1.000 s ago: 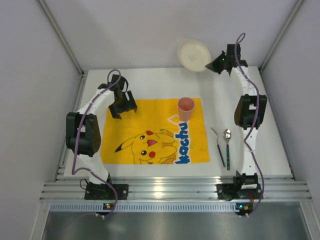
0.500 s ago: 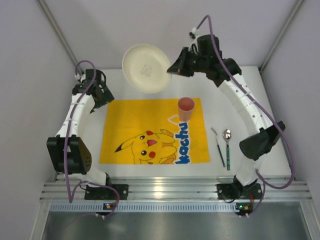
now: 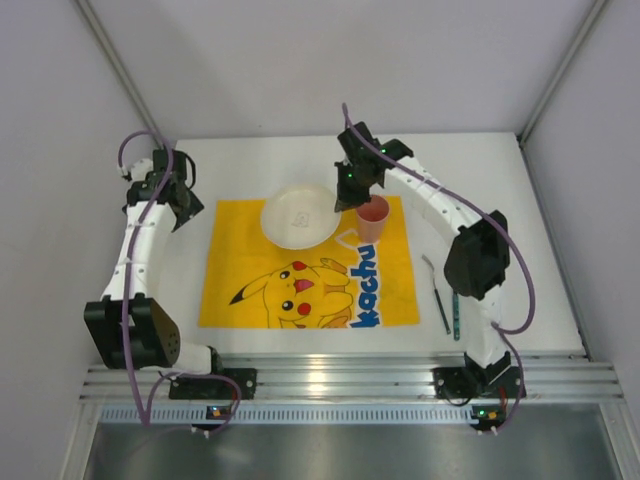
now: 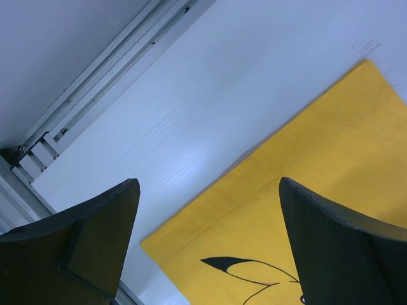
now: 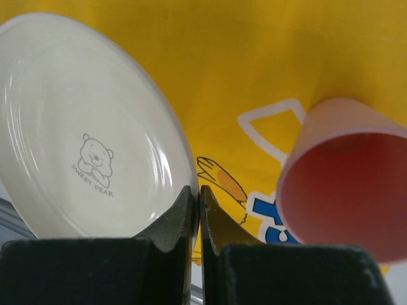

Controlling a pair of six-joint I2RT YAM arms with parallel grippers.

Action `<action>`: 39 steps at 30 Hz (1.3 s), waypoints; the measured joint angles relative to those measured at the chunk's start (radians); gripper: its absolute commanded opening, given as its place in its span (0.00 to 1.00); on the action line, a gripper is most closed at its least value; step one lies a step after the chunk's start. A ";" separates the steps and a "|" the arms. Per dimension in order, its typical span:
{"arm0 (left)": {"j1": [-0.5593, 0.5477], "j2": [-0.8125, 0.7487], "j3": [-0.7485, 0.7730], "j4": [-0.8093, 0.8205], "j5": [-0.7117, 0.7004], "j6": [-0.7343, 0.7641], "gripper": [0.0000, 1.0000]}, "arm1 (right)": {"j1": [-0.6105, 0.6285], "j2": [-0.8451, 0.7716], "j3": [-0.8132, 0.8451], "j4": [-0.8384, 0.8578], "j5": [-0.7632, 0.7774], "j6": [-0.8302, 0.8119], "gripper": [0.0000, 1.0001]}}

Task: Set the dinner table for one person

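A cream plate (image 3: 298,215) with a small bear print (image 5: 82,127) lies low over the upper part of the yellow Pikachu mat (image 3: 300,290). My right gripper (image 3: 345,193) is shut on its right rim, and the thin edge sits between the closed fingers (image 5: 196,190). I cannot tell whether the plate touches the mat. A pink cup (image 3: 372,218) stands just right of that gripper (image 5: 346,190). My left gripper (image 3: 172,203) hangs open and empty (image 4: 208,184) just left of the mat's far left corner (image 4: 318,190), over the white dinner table (image 3: 470,170).
A fork (image 3: 436,285) and a green-handled spoon (image 3: 456,315) lie on the table to the right of the mat, and my right arm partly covers the spoon. A ribbed aluminium rail (image 3: 350,380) runs along the near edge. Another rail (image 4: 95,82) borders the left side.
My right arm has carried the plate from the far right corner leftward and down onto the mat's upper part. My left gripper has left the mat for the table just left of its far left corner and opened wider.
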 measured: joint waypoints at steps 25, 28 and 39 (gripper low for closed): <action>0.000 -0.077 -0.072 0.001 0.071 -0.018 0.94 | 0.103 0.263 0.087 -0.086 0.051 -0.191 0.24; 0.000 -0.077 -0.072 0.001 0.073 -0.018 0.94 | 0.104 0.269 0.087 -0.085 0.040 -0.196 0.52; 0.000 -0.077 -0.081 0.019 0.114 -0.013 0.94 | 0.188 0.214 0.106 -0.097 0.049 -0.211 0.70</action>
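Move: The right hand already holds the plate by its right-hand edge. The spot for it, the middle of the yellow placemat, lies about 10 cm left of that hand, some 7 cm back and 12 cm below. The pink cup stands roughly 8 cm to the right, 1 cm farther out and 7 cm below; the fork lies about 26 cm right and 17 cm back. From the idle left hand, the placemat's middle is some 31 cm right, 3 cm back and 14 cm down. Keeping its pinch on the plate's rim, the right hand lowers it about 10 cm onto the placemat, first swinging some 4 cm left, away from the cup, easing slightly back and turning about 15 degrees counter-clockwise. At the bottom the fingers open wide and let go of the rim; the hand then lifts about 3 cm while drifting left and back over the plate. ##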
